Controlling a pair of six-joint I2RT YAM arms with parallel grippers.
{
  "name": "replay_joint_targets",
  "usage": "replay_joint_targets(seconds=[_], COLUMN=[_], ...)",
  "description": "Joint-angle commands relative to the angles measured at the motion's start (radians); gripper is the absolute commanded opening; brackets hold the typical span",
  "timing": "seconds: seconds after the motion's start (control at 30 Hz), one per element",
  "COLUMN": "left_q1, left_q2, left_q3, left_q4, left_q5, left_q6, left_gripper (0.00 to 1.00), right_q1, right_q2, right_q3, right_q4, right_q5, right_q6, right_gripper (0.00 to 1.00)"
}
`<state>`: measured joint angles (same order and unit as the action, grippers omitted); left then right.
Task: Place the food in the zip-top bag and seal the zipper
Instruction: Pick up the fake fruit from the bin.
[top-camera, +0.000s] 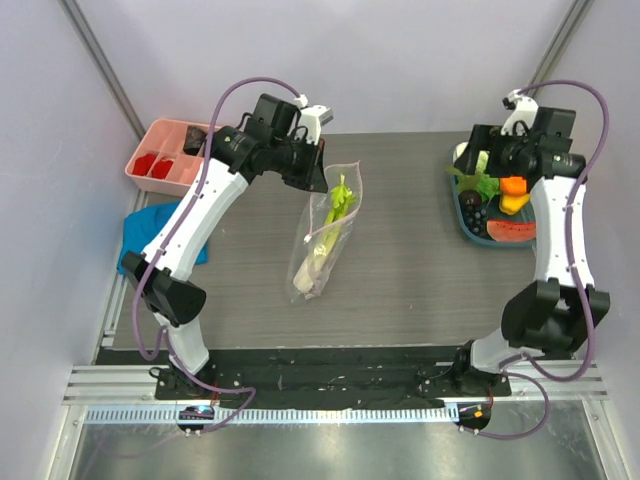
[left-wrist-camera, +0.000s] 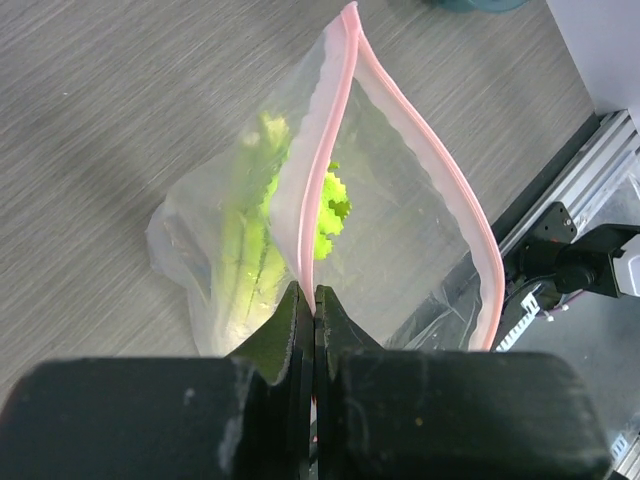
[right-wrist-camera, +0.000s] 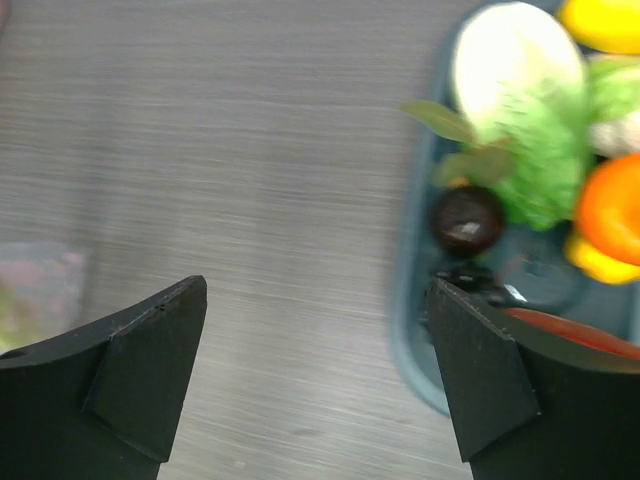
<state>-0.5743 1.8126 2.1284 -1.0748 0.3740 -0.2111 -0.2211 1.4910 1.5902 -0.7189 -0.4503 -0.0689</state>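
Observation:
My left gripper (top-camera: 318, 180) is shut on the mouth edge of the zip-top bag (top-camera: 322, 240) and holds it up, so it hangs to the table. Its jaws (left-wrist-camera: 315, 300) pinch the pink zipper (left-wrist-camera: 330, 140), and the mouth gapes to the right. A green-white celery stalk (left-wrist-camera: 250, 250) lies inside the bag (left-wrist-camera: 400, 230). The rest of the food sits in a teal tray (top-camera: 465, 215) at the right: cabbage (right-wrist-camera: 530, 170), an orange (right-wrist-camera: 610, 215), a watermelon slice (top-camera: 512, 230) and a dark fruit (right-wrist-camera: 466, 218). My right gripper (right-wrist-camera: 320, 330) hangs open and empty over the tray's left rim (right-wrist-camera: 410, 300).
A pink compartment tray (top-camera: 165, 155) with red and dark pieces stands at the back left, and a blue cloth (top-camera: 150, 230) lies in front of it. White walls close in the table's sides. An aluminium rail (top-camera: 330, 385) runs along the near edge.

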Motion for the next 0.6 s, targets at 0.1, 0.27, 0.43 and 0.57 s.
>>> replay_joint_targets(seconds=[0.1, 0.27, 0.43, 0.57], left_q1=[-0.001, 0.001, 0.001, 0.004], left_q2=[0.007, 0.013, 0.022, 0.027], left_q3=[0.053, 0.054, 0.054, 0.057], left_q4=[0.018, 0.021, 0.019, 0.016], left_q5=[0.0, 0.003, 0.011, 0.022], left_q6=[-0.022, -0.027, -0.025, -0.027], left_gripper=[0.0, 0.0, 0.0, 0.0], right_q1=[-0.179, -0.253, -0.265, -0.267], right_q2=[0.205, 0.365, 0.46, 0.521], right_q3=[0.244, 0.349, 0.363, 0.367], right_q4=[-0.122, -0.163, -0.126, -0.059], right_q5=[0.079, 0.102, 0.148, 0.194], right_q6=[-0.221, -0.148, -0.074, -0.037], right_gripper=[0.96, 0.96, 0.97, 0.98])
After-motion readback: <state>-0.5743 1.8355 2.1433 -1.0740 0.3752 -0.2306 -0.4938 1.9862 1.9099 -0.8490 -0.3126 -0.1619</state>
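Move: The orange in the bin lies about 16 cm to the right hand's right, 7 cm farther out and some 17 cm below. Next to the orange, the dark round fruit sits about 10 cm to its left and 4 cm nearer, the lettuce 8 cm to its left and 3 cm farther out, and the watermelon slice 9 cm nearer; all three are slightly lower. From the left hand the orange is roughly 49 cm right, 14 cm ahead and 18 cm down. Rightward first, fast, then bending into a steep descent: the right hand sweeps about 17 cm to the right over the bin and sinks some 11 cm towards the orange, most of the drop coming late. Meanwhile the fingers tip down and the hand turns clockwise, each a little under 20 degrees; the jaws stay wide open and empty. ##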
